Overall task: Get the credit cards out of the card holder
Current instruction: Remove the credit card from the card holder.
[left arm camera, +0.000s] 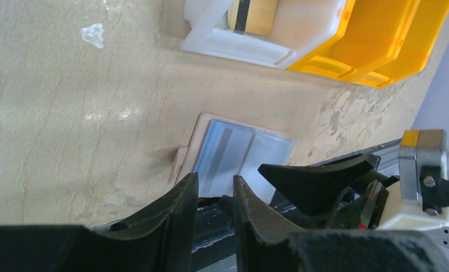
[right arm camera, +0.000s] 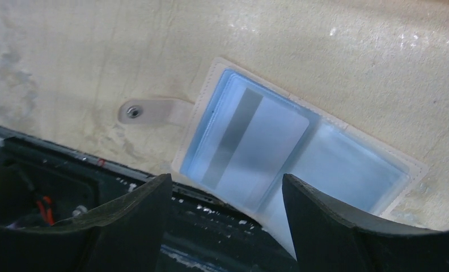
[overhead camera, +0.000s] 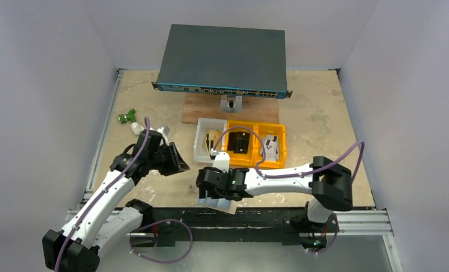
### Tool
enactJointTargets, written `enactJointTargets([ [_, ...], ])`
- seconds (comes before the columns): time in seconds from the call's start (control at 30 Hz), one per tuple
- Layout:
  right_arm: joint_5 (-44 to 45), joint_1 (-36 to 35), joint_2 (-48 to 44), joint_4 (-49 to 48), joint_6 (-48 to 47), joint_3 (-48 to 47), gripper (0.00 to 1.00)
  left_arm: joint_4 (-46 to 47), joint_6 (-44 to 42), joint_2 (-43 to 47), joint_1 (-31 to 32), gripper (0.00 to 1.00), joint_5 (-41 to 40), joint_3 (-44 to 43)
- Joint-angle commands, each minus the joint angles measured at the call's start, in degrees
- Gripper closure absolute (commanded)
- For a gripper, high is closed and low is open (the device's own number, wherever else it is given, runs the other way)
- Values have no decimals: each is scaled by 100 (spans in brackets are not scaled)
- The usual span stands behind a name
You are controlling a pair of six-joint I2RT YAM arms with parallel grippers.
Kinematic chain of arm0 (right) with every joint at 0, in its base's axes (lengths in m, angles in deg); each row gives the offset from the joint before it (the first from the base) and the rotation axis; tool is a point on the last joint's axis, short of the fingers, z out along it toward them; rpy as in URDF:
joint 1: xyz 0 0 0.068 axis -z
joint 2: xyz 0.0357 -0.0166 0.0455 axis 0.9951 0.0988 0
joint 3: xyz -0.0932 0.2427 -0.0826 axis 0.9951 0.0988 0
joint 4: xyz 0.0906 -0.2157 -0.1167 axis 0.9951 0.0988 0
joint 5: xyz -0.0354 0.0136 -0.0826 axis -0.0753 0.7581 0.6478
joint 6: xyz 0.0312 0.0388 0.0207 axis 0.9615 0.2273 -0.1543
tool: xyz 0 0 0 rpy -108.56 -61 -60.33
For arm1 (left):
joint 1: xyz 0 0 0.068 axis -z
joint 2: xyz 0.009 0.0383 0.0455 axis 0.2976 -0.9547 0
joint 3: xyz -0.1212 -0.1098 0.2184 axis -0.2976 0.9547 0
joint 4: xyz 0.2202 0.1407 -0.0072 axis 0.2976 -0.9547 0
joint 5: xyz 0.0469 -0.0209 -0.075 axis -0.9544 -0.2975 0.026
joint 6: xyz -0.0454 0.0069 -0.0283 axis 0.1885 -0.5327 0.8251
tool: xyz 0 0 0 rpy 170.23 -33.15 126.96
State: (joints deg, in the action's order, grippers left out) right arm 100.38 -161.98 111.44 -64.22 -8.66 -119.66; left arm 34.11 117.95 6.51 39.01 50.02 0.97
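Observation:
The card holder [overhead camera: 225, 207] lies open and flat at the table's near edge, pale blue side up, partly over the black rail. It shows in the left wrist view [left arm camera: 267, 153] and the right wrist view [right arm camera: 347, 164]. A card with a dark stripe [right arm camera: 250, 141] sits in its left pocket, and its tan snap tab [right arm camera: 148, 111] sticks out to the left. My right gripper [overhead camera: 214, 194] is open and empty just above the holder's near edge [right arm camera: 227, 180]. My left gripper [overhead camera: 179, 163] is to the left, its jaws a narrow gap apart and empty [left arm camera: 215, 182].
A white bin [overhead camera: 199, 141] holding a tan card and two yellow bins [overhead camera: 255, 161] stand behind the holder. A network switch [overhead camera: 222, 59] on a wooden board [overhead camera: 211, 110] is at the back. A green object [overhead camera: 127, 117] lies far left. A black rail [overhead camera: 256, 218] runs along the near edge.

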Motion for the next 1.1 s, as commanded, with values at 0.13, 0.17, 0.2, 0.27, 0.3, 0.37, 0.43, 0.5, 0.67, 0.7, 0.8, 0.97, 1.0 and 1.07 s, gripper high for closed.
enactJointTargets([
  [0.13, 433, -82, 863, 665, -138, -868, 37, -381, -135, 434, -60, 72, -41, 218],
  [0.17, 450, -90, 953, 711, -145, -924, 39, -381, -137, 441, -64, 73, -6, 240],
  [0.2, 460, -98, 1014, 737, -154, -949, 41, -387, -138, 449, -60, 73, 6, 250],
  [0.27, 456, -102, 1116, 762, -162, -979, 42, -387, -125, 492, -60, 73, 37, 280],
  [0.3, 449, -102, 1166, 783, -176, -995, 42, -371, -102, 518, -60, 73, 67, 306],
  [0.37, 443, -102, 1266, 823, -203, -1017, 43, -306, -69, 533, -60, 74, 122, 358],
  [0.43, 435, -102, 1342, 846, -240, -1036, 42, -281, -66, 503, -60, 74, 145, 395],
  [0.5, 415, -102, 1430, 868, -272, -1053, 42, -269, -67, 466, -60, 74, 149, 431],
  [0.67, 360, -102, 1582, 928, -324, -1017, 44, -178, 5, 482, -60, 75, 186, 605],
  [0.7, 329, -102, 1592, 922, -321, -993, 45, -162, 23, 490, -59, 75, 178, 634],
  [0.8, 192, -93, 1587, 803, -387, -834, 46, -113, 83, 502, -52, 75, 202, 717],
  [0.97, 143, -85, 1519, 590, -454, -590, 50, -61, 167, 519, -51, 76, 240, 826],
  [1.0, 136, -76, 1498, 551, -462, -543, 51, -56, 176, 518, -51, 76, 250, 839],
  [1.07, 108, -46, 1454, 441, -481, -423, 53, -39, 194, 518, -51, 76, 248, 869],
])
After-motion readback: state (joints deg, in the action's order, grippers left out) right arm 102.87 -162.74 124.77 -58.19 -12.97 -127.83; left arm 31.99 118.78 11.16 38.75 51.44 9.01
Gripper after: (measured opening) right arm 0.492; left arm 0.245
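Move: The card in the holder's left pocket lies about 5 cm below the right hand and 1 cm ahead. The other pocket is roughly 7 cm to the right of that card and 1 cm nearer, the snap strap some 6 cm to its left, and the white tray about 22 cm straight ahead of the hand. From the left hand the card is around 7 cm back, 9 cm right and 11 cm down. Downward goes the right hand, about 5 cm onto the card's clear pocket, its wrist tilting so the fingers point more steeply down. The fingertips come onto the sleeve and stay down there while the wide-open fingers draw together by roughly a quarter of their range. The left hand, holding nothing, sinks and backs off some 4 cm each way. ##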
